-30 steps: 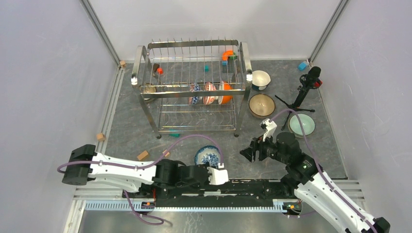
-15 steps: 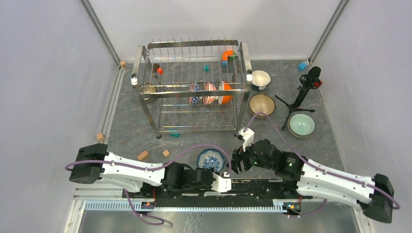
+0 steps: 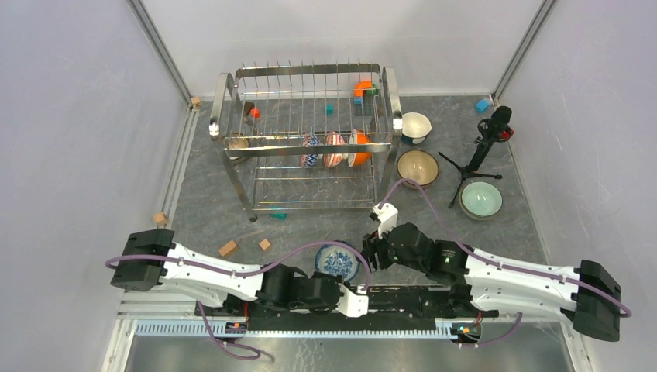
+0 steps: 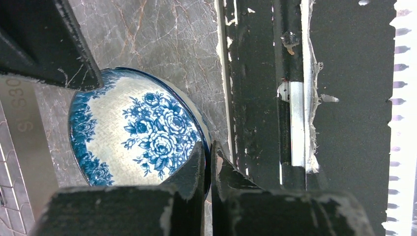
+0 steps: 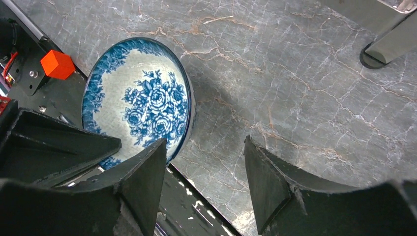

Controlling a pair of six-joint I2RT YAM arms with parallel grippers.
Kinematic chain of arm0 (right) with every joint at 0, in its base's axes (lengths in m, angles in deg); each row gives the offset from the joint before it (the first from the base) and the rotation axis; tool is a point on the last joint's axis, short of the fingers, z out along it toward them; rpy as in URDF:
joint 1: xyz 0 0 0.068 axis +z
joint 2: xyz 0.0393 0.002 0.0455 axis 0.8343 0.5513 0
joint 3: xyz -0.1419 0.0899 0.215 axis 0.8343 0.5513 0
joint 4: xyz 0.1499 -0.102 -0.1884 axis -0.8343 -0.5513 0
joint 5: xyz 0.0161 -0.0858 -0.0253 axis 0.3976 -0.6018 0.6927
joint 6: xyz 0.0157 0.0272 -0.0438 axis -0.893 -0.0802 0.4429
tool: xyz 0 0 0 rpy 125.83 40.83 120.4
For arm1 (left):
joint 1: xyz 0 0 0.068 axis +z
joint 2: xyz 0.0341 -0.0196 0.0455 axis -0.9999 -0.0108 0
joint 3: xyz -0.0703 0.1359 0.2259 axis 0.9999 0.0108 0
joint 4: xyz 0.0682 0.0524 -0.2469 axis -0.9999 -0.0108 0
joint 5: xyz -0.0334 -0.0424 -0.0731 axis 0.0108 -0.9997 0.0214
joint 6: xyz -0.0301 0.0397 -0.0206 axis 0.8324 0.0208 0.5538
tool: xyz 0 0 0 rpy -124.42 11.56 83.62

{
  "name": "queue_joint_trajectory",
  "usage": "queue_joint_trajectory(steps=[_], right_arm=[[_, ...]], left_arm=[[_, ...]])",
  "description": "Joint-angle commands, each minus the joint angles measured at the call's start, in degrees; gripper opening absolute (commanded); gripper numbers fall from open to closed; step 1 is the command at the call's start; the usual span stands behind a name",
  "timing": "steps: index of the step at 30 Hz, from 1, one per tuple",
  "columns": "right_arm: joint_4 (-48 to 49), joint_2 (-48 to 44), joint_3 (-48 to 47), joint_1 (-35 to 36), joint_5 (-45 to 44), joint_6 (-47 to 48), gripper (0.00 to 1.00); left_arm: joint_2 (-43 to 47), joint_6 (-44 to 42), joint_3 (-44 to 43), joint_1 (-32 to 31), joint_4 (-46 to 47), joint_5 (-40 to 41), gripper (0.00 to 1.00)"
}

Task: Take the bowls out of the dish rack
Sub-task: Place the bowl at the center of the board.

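Observation:
A blue-flowered bowl point(image 3: 337, 260) point(image 4: 137, 132) point(image 5: 140, 103) sits low at the table's near edge, and my left gripper point(image 3: 346, 277) point(image 4: 207, 150) is shut on its near rim. My right gripper point(image 3: 366, 253) point(image 5: 204, 142) hovers open just to the bowl's right, one finger over the rim and bare table between the tips. The dish rack point(image 3: 391, 101) stands at the back, with a blue-patterned bowl point(image 3: 311, 151), a red-patterned one point(image 3: 334, 149) and an orange one point(image 3: 359, 148) on edge in it. On the table to its right lie a white bowl point(image 3: 415, 126), a brown speckled bowl point(image 3: 417, 167) and a pale green bowl point(image 3: 480, 198).
A black microphone tripod point(image 3: 484, 143) stands between the right-hand bowls. Small wooden blocks point(image 3: 228, 248) lie left of the held bowl, and a blue block point(image 3: 482, 104) lies at the back right. The black base rail point(image 4: 255, 98) runs right beside the held bowl.
My right arm swung left and down to the blue-flowered bowl, its jaws narrowing slightly. My left gripper drew the bowl a little toward the near edge.

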Motion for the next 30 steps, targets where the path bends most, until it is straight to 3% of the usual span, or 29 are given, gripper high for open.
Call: queue_joint_trajectory(steps=[1, 23, 30], right_arm=[[4.6, 2.3, -2.6, 0.5, -0.8, -1.9, 0.64], [9.7, 11.8, -1.1, 1.3, 2.6, -2.1, 0.51], [11.4, 13.9, -0.9, 1.2, 3.4, -2.8, 0.39]], left_arm=[[-1.1, -3.6, -1.1, -1.2, 3.3, 3.8, 0.02], [-5.9, -0.6, -3.8, -1.9, 4.8, 6.7, 0.02], [-6.5, 0.7, -4.0, -1.9, 5.2, 7.3, 0.02]])
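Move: The blue-flowered bowl, its near rim still pinched by the left fingers, has its middle about 6 cm ahead, 1 cm right and 3 cm below the left hand. From the right hand that middle is about 9 cm to the left, level fore and aft, and 5 cm down. The rack's near right foot stands roughly 14 cm ahead of the right hand, 2 cm right and 8 cm lower; the red cube lies some 17 cm left of the bowl and 8 cm back. The blue-flowered bowl sinks about 2 cm towards the table in the left hand, which keeps its pinch on the near rim. Meanwhile the right hand comes down 3.5 cm and in 2 cm to the left, onto the bowl's right-hand rim, narrowing its wide-open fingers by about a third so that one tip stands over the inside and the other outside. ##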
